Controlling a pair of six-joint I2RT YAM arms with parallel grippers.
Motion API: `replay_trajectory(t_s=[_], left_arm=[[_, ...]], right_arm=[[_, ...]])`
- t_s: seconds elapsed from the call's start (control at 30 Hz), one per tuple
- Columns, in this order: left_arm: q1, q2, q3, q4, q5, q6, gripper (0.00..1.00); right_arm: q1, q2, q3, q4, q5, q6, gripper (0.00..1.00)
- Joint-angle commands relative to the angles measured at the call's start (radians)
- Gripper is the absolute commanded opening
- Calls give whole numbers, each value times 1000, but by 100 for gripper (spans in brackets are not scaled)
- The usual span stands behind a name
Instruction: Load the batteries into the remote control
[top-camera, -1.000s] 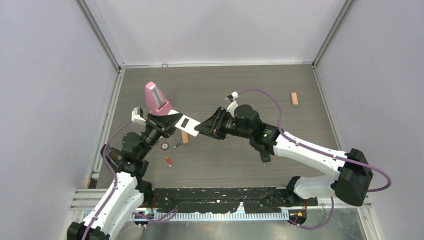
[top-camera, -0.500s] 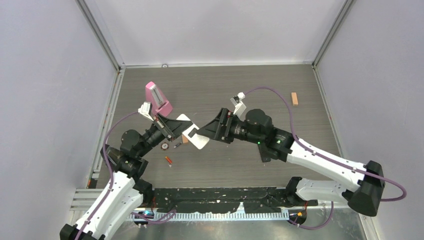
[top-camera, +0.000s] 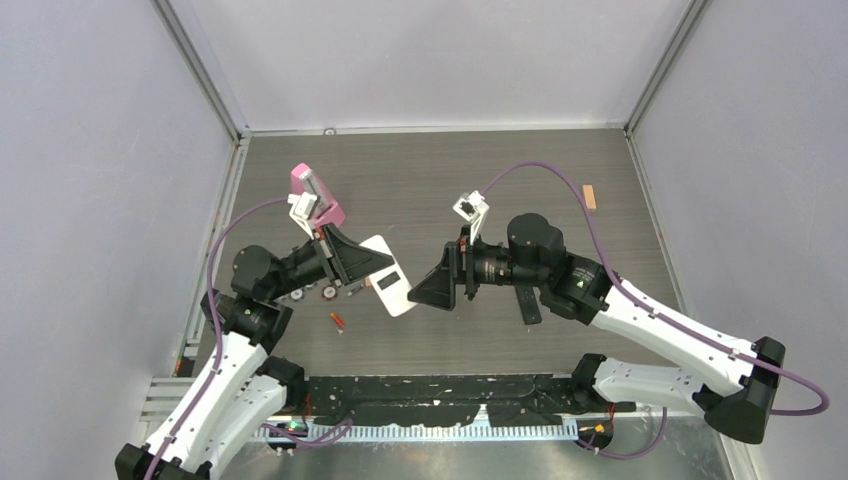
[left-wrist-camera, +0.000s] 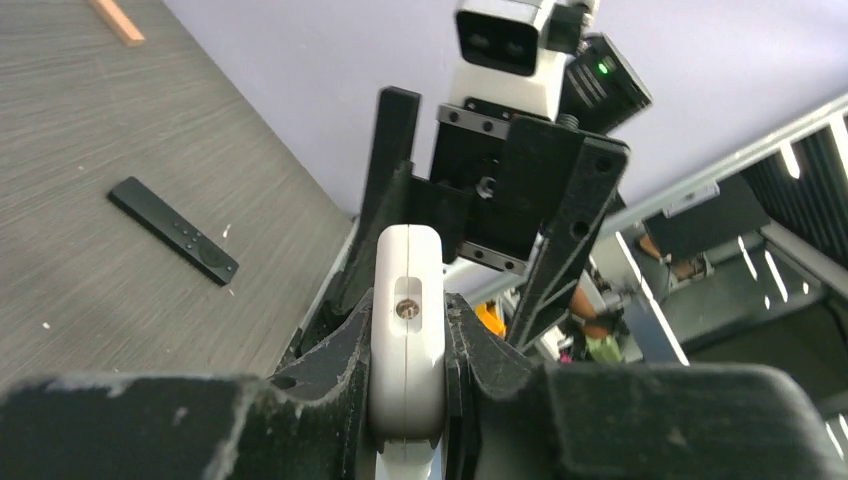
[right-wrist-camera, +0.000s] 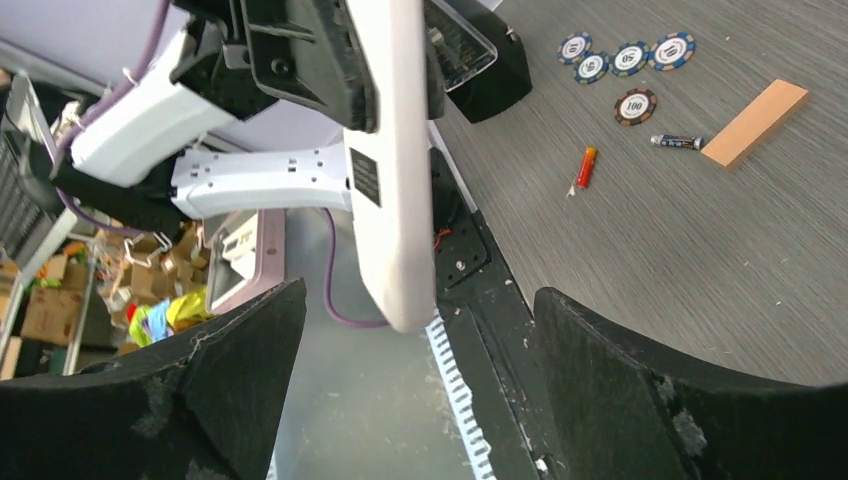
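Observation:
My left gripper (top-camera: 350, 262) is shut on the white remote control (top-camera: 385, 275), which it holds above the table; the left wrist view shows the remote control (left-wrist-camera: 405, 330) pinched edge-on between both jaws. My right gripper (top-camera: 432, 290) stands open just right of the remote's free end, touching nothing. From the right wrist, the remote control (right-wrist-camera: 390, 180) hangs ahead of the wide-apart fingers (right-wrist-camera: 250, 360). An orange-red battery (top-camera: 338, 320) lies on the table below the left gripper, also seen as the battery (right-wrist-camera: 586, 165). A second, darker battery (right-wrist-camera: 677, 142) lies near it.
A black remote (top-camera: 527, 303) lies under the right arm. Poker chips (right-wrist-camera: 635, 104) and a tan wooden block (right-wrist-camera: 755, 122) lie beside the batteries. Another wooden block (top-camera: 591, 196) is at the far right. A pink object (top-camera: 315, 195) stands at the back left.
My right gripper has opened, let go of the white remote and drawn back to the right. The left gripper has kept the remote and swung its free end toward the near side.

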Motion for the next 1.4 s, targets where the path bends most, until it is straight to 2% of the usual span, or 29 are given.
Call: replay_trajectory(t_s=[0.0, 0.3, 0.53, 0.67, 0.73, 0.77, 0.87, 0.93, 0.97, 1.1, 1.2, 1.23, 1.37], left_arm=[[3, 13, 66, 64, 165, 77, 0], [3, 30, 85, 86, 214, 90, 0], [3, 29, 88, 90, 219, 83, 0], [3, 28, 90, 116, 230, 68, 0], [2, 27, 91, 125, 234, 63, 0], [3, 25, 90, 129, 236, 61, 0], [3, 20, 89, 128, 235, 61, 0], [3, 18, 88, 126, 232, 59, 12], [3, 16, 88, 124, 230, 61, 22], [3, -8, 87, 47, 195, 125, 70], [4, -52, 114, -180, 99, 263, 93], [3, -65, 130, -265, 60, 333, 99], [3, -89, 198, -653, -232, 513, 100]], right_arm=[[29, 25, 72, -14, -96, -145, 89], [113, 122, 133, 12, -118, -182, 81], [122, 153, 121, 42, -113, -154, 64], [123, 154, 113, 53, -108, -138, 52], [123, 153, 108, 57, -94, -127, 42], [123, 151, 106, 57, -90, -124, 34], [123, 152, 101, 56, -75, -109, 21], [122, 153, 97, 54, -60, -101, 9], [123, 151, 96, 49, -53, -94, 7], [118, 130, 83, 33, 20, -67, 5], [91, 98, 70, -2, 100, -49, 5], [72, 89, 65, -15, 139, -50, 5], [-32, 55, 63, -170, 271, -61, 5]])
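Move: The white remote control is gripped in the left hand, its middle about 3 cm back and 1 cm to the right of that hand's point, level with it; the wooden block lies some 9 cm ahead, 7 cm left and 30 cm below. From the open right hand the remote's middle is roughly 3 cm ahead, 6 cm to the left, about level; the black remote lies about 9 cm ahead, 28 cm right and 30 cm below. The white remote changes hands in mid-air: the left hand, still pinching it, draws back about 4 cm, turning slightly clockwise, while the open right hand goes back and left some 5 cm, turning about 15 degrees counter-clockwise, and closes on its rear part. The left fingers then open wide and let go, and the right hand carries it forward about 3.5 cm, sinking a little and turning back clockwise. ##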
